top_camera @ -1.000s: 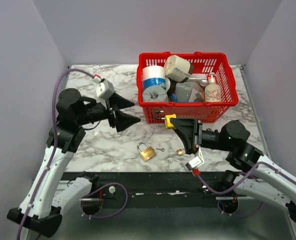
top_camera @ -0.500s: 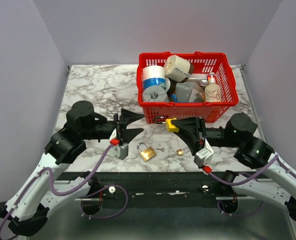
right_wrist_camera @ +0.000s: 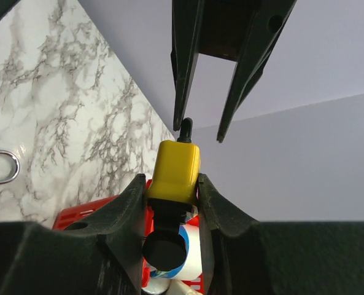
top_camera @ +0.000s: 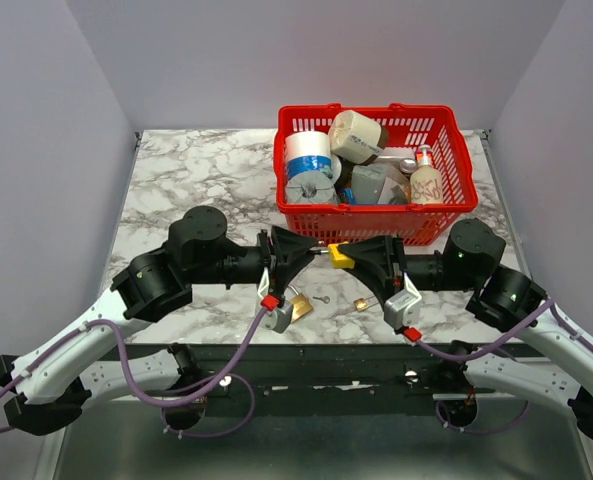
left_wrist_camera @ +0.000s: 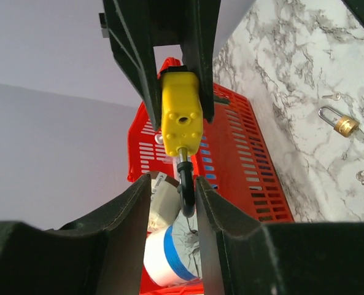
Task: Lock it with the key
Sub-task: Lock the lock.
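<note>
My right gripper is shut on the body of a yellow padlock and holds it in the air in front of the red basket. A black round key head sticks out of the lock's base, between my right fingers. The lock's black shackle points at my left gripper. The left jaws stand either side of the shackle, which lies against the right finger with a gap on its left side. In the top view both grippers meet at the padlock.
A brass padlock with its shackle raised lies on the marble table under the left wrist. A small silver key and a small brass piece lie beside it. The basket holds tape rolls, a bottle and other items.
My left arm has swung in from the left to the yellow padlock and its jaws have narrowed round the shackle. The right gripper has kept its hold on the lock and shifted slightly.
</note>
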{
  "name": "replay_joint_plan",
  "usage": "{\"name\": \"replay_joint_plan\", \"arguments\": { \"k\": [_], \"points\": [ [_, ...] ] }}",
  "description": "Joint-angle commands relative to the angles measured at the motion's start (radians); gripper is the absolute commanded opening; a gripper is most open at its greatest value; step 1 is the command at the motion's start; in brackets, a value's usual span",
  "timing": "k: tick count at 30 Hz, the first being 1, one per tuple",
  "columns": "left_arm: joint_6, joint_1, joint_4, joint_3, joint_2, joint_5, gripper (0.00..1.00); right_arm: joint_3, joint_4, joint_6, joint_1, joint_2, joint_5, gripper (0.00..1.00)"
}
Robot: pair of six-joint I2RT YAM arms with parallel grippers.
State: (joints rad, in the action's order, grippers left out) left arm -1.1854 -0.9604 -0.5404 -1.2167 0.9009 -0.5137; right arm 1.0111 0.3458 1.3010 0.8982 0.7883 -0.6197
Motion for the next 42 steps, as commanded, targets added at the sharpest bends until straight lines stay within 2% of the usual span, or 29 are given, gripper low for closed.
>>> {"name": "replay_joint_plan", "arguments": {
  "k": [1,6,10,14,17,24,25,26,27,28,30,31,34,37,40,42],
  "points": [
    [-0.003,-0.040,0.031,-0.010,0.016,0.109,0.42,0.044,-0.033,-0.023,0.007,-0.006,-0.045,0.01],
    [-0.002,-0.055,0.039,0.002,0.024,0.161,0.41,0.040,-0.031,-0.022,0.008,-0.018,-0.043,0.01],
    [0.013,-0.060,0.043,0.000,0.027,0.167,0.36,0.038,-0.034,-0.020,0.008,-0.020,-0.045,0.01],
    [0.026,-0.063,0.036,-0.004,0.033,0.165,0.24,0.034,-0.040,-0.022,0.008,-0.021,-0.045,0.01],
    [0.027,-0.066,0.034,-0.003,0.032,0.167,0.18,0.035,-0.047,-0.029,0.008,-0.023,-0.045,0.01],
    [0.038,-0.074,0.028,0.000,0.035,0.185,0.17,0.030,-0.057,-0.029,0.008,-0.026,-0.048,0.01],
    [0.038,-0.077,0.030,0.000,0.035,0.190,0.14,0.029,-0.056,-0.029,0.008,-0.024,-0.046,0.01],
    [0.056,-0.077,0.034,0.000,0.036,0.195,0.01,0.029,-0.060,-0.031,0.007,-0.024,-0.046,0.01],
    [0.081,-0.077,0.043,-0.001,0.035,0.198,0.00,0.027,-0.060,-0.032,0.008,-0.024,-0.043,0.01],
    [0.123,-0.077,0.100,0.000,0.029,0.204,0.00,0.030,-0.060,-0.045,0.007,-0.023,-0.035,0.16],
    [0.229,-0.077,0.135,-0.001,0.023,0.216,0.00,0.037,-0.060,-0.065,0.007,-0.020,-0.022,0.37],
    [0.254,-0.077,0.151,-0.003,0.018,0.215,0.00,0.038,-0.060,-0.092,0.007,-0.018,-0.008,0.58],
    [0.329,-0.075,0.174,-0.001,0.004,0.216,0.00,0.044,-0.051,-0.158,0.008,-0.017,0.030,0.85],
    [0.389,-0.074,0.197,-0.003,-0.007,0.240,0.00,0.041,-0.015,-0.212,0.007,-0.017,0.078,0.96],
    [0.446,-0.061,0.197,-0.012,-0.016,0.233,0.00,0.052,0.015,-0.309,0.008,-0.023,0.101,0.96],
    [0.480,-0.045,0.181,-0.035,-0.023,0.172,0.00,0.079,0.033,-0.373,0.008,-0.008,0.115,0.96]
  ]
}}
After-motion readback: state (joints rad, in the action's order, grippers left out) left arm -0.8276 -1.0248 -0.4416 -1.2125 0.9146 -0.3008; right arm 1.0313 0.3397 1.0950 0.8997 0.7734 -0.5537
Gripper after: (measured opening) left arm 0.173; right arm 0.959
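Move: The black-topped shackle of the yellow padlock sits just off the left fingertips, roughly 1 cm ahead, 2 cm to the right and 1 cm lower; from the right hand, which still grips the body, it is about 4 cm to the left, level. Under the left hand, some 22 cm down, lie the brass padlock (3 cm back, 3 cm left) and small padlock (3 cm back, 11 cm right). The red basket's middle is around 21 cm ahead of it, 12 cm right and 12 cm lower. Ease the left gripper about 1 cm forward, down and slightly right onto the yellow padlock's shackle and pinch it shut, while the right gripper holds the body almost still. Once it is gripped, open the right fingers wide to let go of the body, drawing them slightly right and tipping them some 10 degrees; meanwhile raise the left hand about 1.5 cm and turn it roughly 20 degrees. ##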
